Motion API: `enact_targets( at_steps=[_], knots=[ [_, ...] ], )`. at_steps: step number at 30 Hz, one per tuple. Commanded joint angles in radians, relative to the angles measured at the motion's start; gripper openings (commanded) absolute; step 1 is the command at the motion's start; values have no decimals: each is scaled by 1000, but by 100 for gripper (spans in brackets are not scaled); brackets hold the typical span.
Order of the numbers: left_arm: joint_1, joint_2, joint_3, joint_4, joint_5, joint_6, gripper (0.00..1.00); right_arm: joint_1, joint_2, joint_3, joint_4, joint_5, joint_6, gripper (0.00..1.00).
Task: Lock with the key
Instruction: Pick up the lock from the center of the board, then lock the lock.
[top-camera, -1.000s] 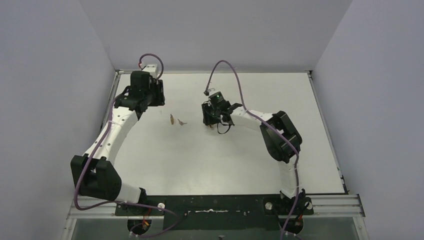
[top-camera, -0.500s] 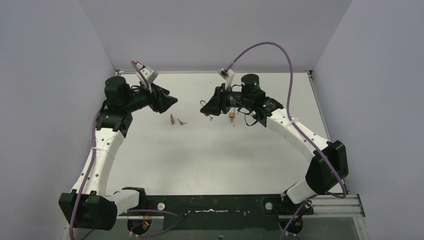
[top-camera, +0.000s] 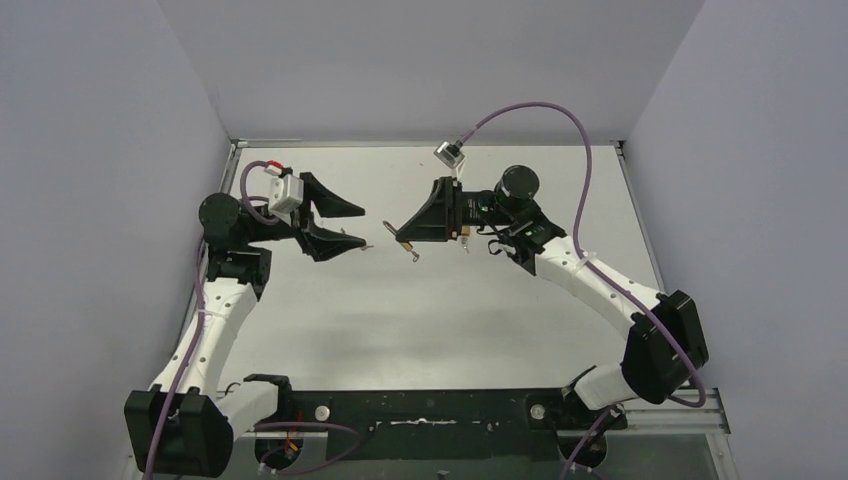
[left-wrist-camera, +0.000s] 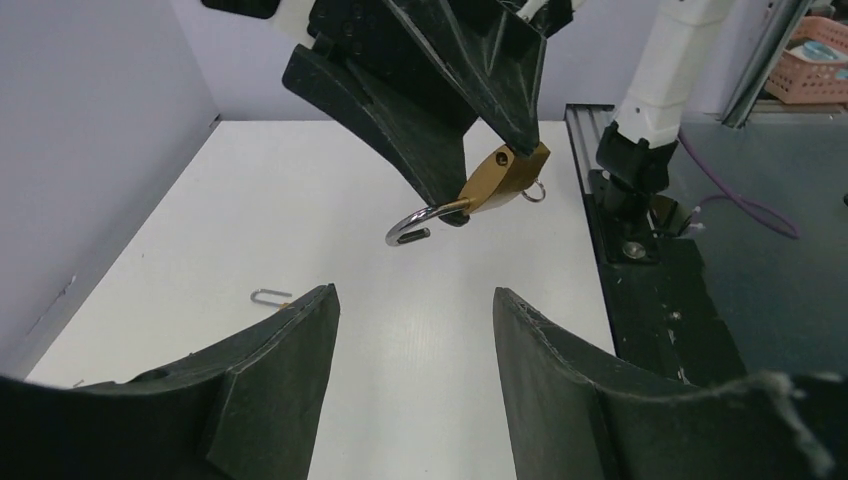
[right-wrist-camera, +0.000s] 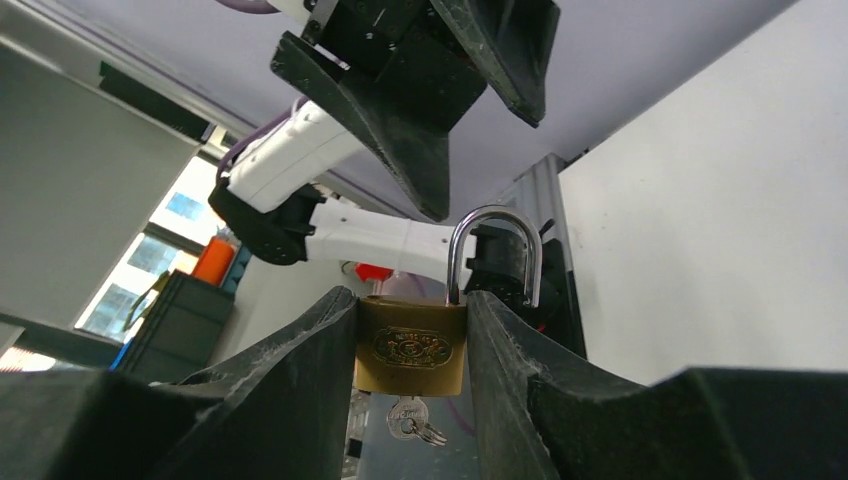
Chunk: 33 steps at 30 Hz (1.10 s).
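Note:
A brass padlock is clamped between the fingers of my right gripper, held above the table. Its steel shackle stands open, with one leg out of the body. The key sits in the keyhole underneath, with a ring hanging from it. In the left wrist view the padlock hangs ahead with its shackle pointing at me. My left gripper is open and holds nothing. From above, the left gripper faces the right gripper across a small gap.
A small metal loop with a brass end lies on the white table, partly behind my left finger. Grey walls close in the left, back and right sides. The arm bases stand on a black rail at the near edge.
The right arm lifted the padlock off the table and turned it toward the left arm. The left gripper swung round to face it, and its jaws opened wider.

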Motion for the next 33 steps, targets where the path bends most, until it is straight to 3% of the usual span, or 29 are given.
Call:
enact_targets(
  at_steps=[1, 7, 16, 22, 30, 33],
  knots=[
    [-16, -18, 10, 230, 123, -118, 56, 31, -58, 36, 176, -64, 154, 22],
    [-61, -22, 8, 227, 111, -98, 57, 85, -44, 54, 192, -71, 179, 22],
    [-66, -3, 9, 293, 103, -131, 50, 122, -14, 74, 177, -85, 164, 23],
    [-87, 17, 17, 304, 140, -164, 38, 123, 16, 77, 211, -89, 184, 23],
    [-95, 21, 22, 301, 160, -180, 34, 122, 38, 73, 262, -93, 218, 23],
    [-98, 20, 26, 293, 171, -179, 25, 119, 40, 70, 269, -90, 223, 23]
  ],
)
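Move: About 5 cm to the left hand's right, nearly level with it in reach and height, the open shackle of the lock held by the right hand sticks out. The left gripper lies from the right hand some 8 cm left and 3 cm farther out, at about its height. Some 32 cm below the left hand lie the closed lock, 13 cm ahead and 5 cm left, the loose key, 12 cm ahead and 2 cm left, and the last open lock, 15 cm ahead and 20 cm right. Bringing the lock and the left fingers together in mid-air, the right hand draws it back about 6 cm and slightly up and left, turning some 10 degrees counter-clockwise, then eases a little forward, its grip on the body kept. The left hand goes back about 4 cm and slightly right, turning clockwise, pauses partway, and half closes its fingers around the shackle's end; contact can't be made out. ##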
